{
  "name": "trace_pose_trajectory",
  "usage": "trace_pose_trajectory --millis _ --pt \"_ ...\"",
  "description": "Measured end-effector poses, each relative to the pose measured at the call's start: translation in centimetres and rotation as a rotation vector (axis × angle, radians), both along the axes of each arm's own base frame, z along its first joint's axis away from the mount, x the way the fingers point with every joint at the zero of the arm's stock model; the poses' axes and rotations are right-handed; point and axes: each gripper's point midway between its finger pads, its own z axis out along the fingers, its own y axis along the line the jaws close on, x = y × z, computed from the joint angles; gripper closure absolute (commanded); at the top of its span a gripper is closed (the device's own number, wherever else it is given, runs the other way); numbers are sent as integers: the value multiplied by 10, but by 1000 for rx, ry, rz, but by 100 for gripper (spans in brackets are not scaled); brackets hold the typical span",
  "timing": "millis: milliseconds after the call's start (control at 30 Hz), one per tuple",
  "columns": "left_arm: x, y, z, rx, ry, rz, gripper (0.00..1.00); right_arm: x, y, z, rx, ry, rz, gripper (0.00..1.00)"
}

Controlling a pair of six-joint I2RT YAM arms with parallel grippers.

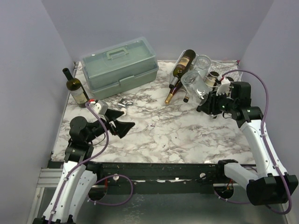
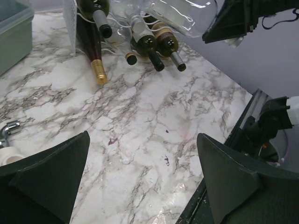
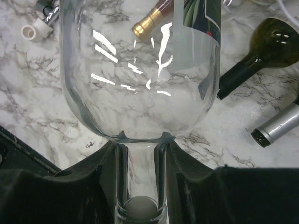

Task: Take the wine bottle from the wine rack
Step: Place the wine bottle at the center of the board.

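Observation:
A clear glass wine bottle (image 3: 140,70) with a green-printed label hangs tilted above the marble. My right gripper (image 3: 140,149) is shut on its neck, one black finger on each side. From above, that bottle (image 1: 196,84) sits just in front of the white wire wine rack (image 1: 212,73) at the back right, with the right gripper (image 1: 210,103) at its near end. Several dark bottles lie in the rack (image 2: 70,18), necks toward me. My left gripper (image 1: 122,122) stands wide open over the table's left side, nothing between its fingers (image 2: 56,172).
A grey-green toolbox (image 1: 119,67) stands at the back left, with an upright dark green bottle (image 1: 77,88) beside it. A gold-capped bottle (image 1: 175,88) slants from the rack onto the marble. A small metal fitting (image 1: 125,103) lies near the left gripper.

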Motion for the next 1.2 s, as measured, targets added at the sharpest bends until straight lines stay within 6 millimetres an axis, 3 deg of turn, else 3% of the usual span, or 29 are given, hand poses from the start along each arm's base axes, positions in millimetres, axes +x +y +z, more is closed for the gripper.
trace_pose_trajectory --millis 467,767,1033,1200 --pt "-48 -47 -8 76 -148 -276 1 -40 30 -4 23 5 346 100" --pt "-84 -81 -15 192 -389 -451 1 -51 34 -30 -25 68 486 100" --pt "-83 -114 -34 424 -562 -483 1 -66 36 -45 -93 103 634 100" --pt "-75 -130 -62 611 -638 -494 1 -68 34 -47 -141 121 707 100"
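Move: My right hand already holds the clear bottle by its neck; the bottle's body slants out about 8 cm ahead, 6 cm left and some 6 cm below. The board's centre lies about 6 cm back, 17 cm left and 20 cm below that hand. The rack stands about 17 cm ahead and 2 cm left, with the gold-capped bottle about 12 cm ahead and 13 cm left. From my empty left hand, the clear bottle's body is some 27 cm right, 16 cm ahead and 8 cm lower. Keeping the neck pinched, I draw my right hand back about 7 cm from the rack and a little left, swinging the bottle some 40 degrees counter-clockwise, then also sink 5 cm over the board. Meanwhile my open left hand goes back and right, then right and down towards the bottle, 13 cm to the right overall, rolling strongly with its fingers swinging round to point right. ##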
